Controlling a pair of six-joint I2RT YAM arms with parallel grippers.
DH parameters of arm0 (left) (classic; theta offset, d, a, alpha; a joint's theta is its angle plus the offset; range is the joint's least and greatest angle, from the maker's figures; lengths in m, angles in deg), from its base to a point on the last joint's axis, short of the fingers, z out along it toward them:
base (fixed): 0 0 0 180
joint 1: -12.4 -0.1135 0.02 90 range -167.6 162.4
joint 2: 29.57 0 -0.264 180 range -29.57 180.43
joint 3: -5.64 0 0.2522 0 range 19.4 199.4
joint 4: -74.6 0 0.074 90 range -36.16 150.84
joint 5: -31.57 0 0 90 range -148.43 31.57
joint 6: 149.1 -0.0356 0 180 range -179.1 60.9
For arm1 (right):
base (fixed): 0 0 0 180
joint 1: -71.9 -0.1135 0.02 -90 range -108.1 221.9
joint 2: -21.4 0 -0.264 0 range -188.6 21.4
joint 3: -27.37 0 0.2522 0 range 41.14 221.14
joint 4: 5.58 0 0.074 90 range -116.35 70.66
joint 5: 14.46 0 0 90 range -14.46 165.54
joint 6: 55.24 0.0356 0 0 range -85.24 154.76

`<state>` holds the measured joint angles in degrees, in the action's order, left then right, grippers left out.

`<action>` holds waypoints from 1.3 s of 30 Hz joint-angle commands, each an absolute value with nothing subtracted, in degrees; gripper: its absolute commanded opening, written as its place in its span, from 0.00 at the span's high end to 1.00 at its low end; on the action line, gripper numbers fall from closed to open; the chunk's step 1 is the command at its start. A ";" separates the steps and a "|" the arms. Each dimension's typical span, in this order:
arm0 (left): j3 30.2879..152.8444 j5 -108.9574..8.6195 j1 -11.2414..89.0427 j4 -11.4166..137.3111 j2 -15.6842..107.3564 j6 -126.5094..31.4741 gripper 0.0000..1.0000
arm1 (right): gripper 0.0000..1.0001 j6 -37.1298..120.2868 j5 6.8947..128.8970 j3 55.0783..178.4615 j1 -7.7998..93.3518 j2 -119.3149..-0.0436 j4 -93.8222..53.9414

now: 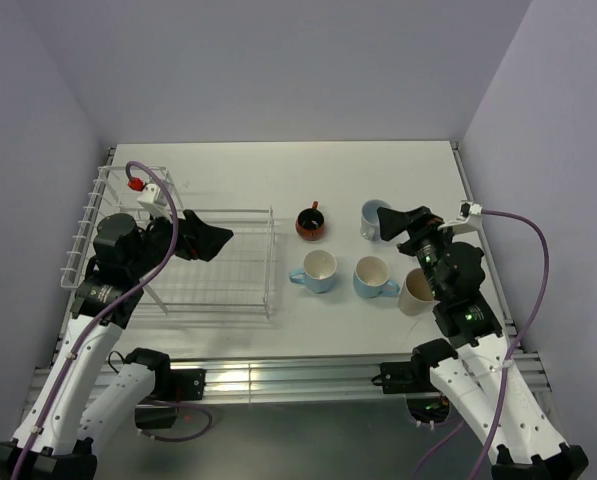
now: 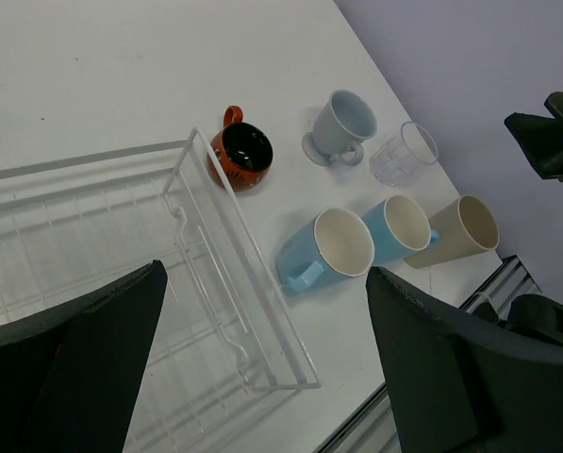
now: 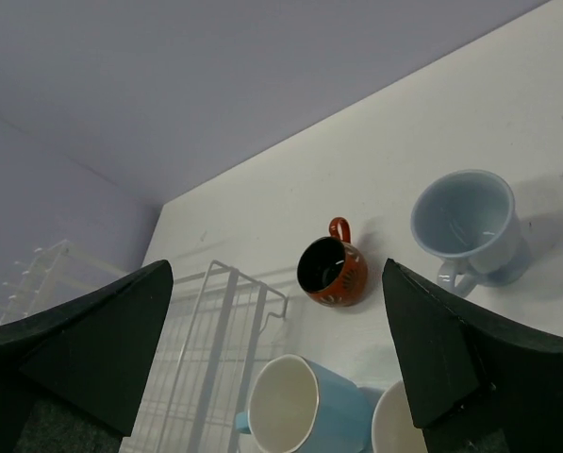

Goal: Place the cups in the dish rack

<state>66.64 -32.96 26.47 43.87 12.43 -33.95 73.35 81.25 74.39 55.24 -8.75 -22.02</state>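
Observation:
The white wire dish rack [image 1: 270, 265] stands at the left with no cup in it. The cups stand to its right: a red-orange one [image 1: 311, 222], a pale blue footed one [image 1: 374, 218], two light blue mugs, and a cream one [image 1: 415, 291]. My left gripper [image 1: 208, 240] hovers open and empty over the rack [image 2: 234, 215]. My right gripper [image 1: 396, 218] hovers open and empty above the footed cup [image 3: 468, 226]. The right wrist view also shows the red-orange cup [image 3: 331, 272] and a blue mug [image 3: 305, 411].
A small clear glass [image 2: 404, 153] stands beside the footed cup [image 2: 342, 127]; the right arm hides it in the top view. Lilac walls close the table at the back and both sides. A metal rail [image 1: 278, 380] runs along the near edge.

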 commanded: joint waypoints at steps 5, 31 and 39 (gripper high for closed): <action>67.12 -31.97 26.82 45.90 12.53 -34.23 0.06 | 0.00 70.63 85.91 79.71 55.56 -10.24 -26.29; 67.30 -33.47 27.43 45.29 13.58 -34.22 0.06 | 0.19 62.54 79.74 85.87 46.61 -24.28 -31.38; 67.21 -34.26 27.52 44.94 13.67 -34.14 0.06 | 0.28 58.59 90.65 89.82 30.18 -34.39 -33.58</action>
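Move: The pale-blue mug nearest the rack stands some 12 cm to the right hand's left, about 2 cm back and roughly 24 cm below. At the same depth, a second blue mug lies straight below, about 3 cm back; the orange mug is about 12 cm ahead and 14 left, and the grey footed cup 13 ahead and 3 right. From the left hand, the aimed-at mug lies about 19 cm right, 3 ahead and 24 below. Leftward and down, the right hand swings across above the second blue mug towards the pale-blue mug beside the rack, about 10 cm left and 6 cm lower, after a slow 1 cm drift right. Most of the sideways travel comes late and quick, with the wrist turning counter-clockwise, tipping its fingers down and rolling its left side down some 20 degrees. The wide-open fingers close by about a quarter, touching nothing. ##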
